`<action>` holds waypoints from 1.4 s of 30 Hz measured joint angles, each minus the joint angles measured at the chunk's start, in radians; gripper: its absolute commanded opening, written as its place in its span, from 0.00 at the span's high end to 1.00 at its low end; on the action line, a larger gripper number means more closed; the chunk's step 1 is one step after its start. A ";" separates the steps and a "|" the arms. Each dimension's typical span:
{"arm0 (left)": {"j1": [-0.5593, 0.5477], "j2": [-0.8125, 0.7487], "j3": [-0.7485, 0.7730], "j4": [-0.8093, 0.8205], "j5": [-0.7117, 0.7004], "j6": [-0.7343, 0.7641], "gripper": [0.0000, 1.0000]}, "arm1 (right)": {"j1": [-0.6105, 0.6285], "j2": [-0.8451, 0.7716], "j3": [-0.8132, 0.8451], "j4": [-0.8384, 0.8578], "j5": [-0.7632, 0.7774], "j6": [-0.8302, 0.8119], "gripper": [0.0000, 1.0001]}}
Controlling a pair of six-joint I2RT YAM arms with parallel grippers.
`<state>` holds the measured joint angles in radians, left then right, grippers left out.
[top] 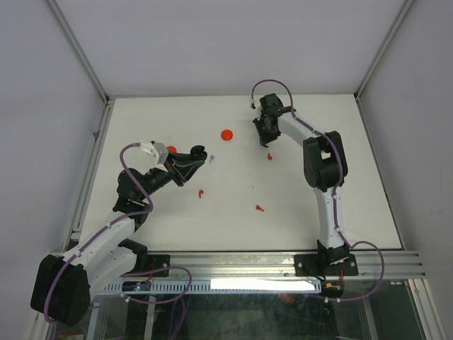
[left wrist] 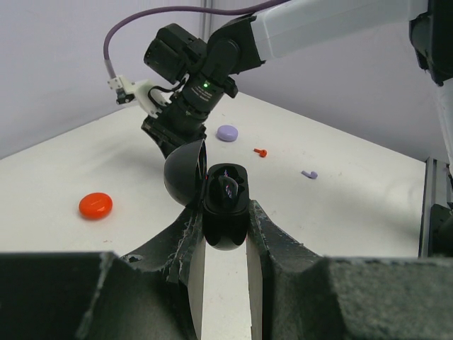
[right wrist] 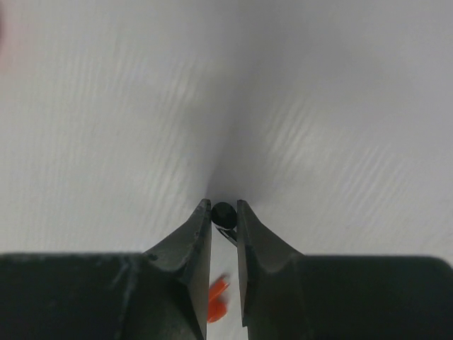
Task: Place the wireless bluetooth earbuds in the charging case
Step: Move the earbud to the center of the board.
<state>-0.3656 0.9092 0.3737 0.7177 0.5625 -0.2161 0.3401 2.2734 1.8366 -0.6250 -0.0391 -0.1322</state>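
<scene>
My left gripper (left wrist: 225, 212) is shut on the black charging case (left wrist: 225, 202), gripping its sides and holding it above the table with its lid (left wrist: 184, 173) swung open to the left. In the top view that gripper (top: 198, 157) is at centre left. My right gripper (right wrist: 224, 207) is shut on a small black earbud (right wrist: 224, 214) pinched at its fingertips, just over the white table. It hangs at the far middle (top: 263, 137), beyond the case (top: 192, 160). Loose red earbuds (top: 270, 156) (top: 201, 193) (top: 260, 208) lie on the table, and a lavender earbud (left wrist: 309, 173) lies to the right.
A red round disc (top: 226, 134) lies left of the right gripper. An orange disc (top: 171, 149) sits partly hidden behind my left wrist. A lavender disc (left wrist: 227, 132) rests beyond the case. A blurred red earbud (right wrist: 218, 297) shows under the right fingers. Metal frame rails border the table (top: 325, 198).
</scene>
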 measured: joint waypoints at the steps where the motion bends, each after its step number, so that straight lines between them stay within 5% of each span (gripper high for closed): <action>1: 0.000 -0.003 0.000 0.000 0.000 0.000 1.00 | 0.013 -0.019 -0.026 -0.002 0.003 0.016 0.83; 22: 0.000 -0.034 0.000 0.001 -0.003 0.000 1.00 | 0.221 -0.435 -0.604 0.004 0.087 0.253 0.82; 42: 0.000 -0.034 0.000 0.001 -0.003 0.000 1.00 | 0.267 -0.444 -0.632 -0.060 0.132 0.246 0.75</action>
<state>-0.3656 0.8757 0.3737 0.7189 0.5594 -0.2165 0.6075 1.8294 1.2041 -0.6853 0.0925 0.1143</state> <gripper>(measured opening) 0.238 0.243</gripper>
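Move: The right hand, already pinching the dark earbud low over the board, is bound for a clear spot near the board's centre, about 20 cm back and 1 cm to its left. A red piece lies some 6 cm back and 2 cm to its right; a second one is roughly 29 cm back and 4 cm left, and a faint mark 20 cm back and 7 cm left. From the left hand, holding the case, that spot is some 23 cm right, 2 cm ahead and 22 cm below. Back towards its own base, the right hand quickly carries the earbud some 20 cm towards the board's centre, lifting about 2.5 cm and bowing about 4 cm left past the nearer red piece. It then sinks back to board height and creeps the last couple of centimetres, fingers tipping about 10 degrees more downward and the grip easing slightly. ##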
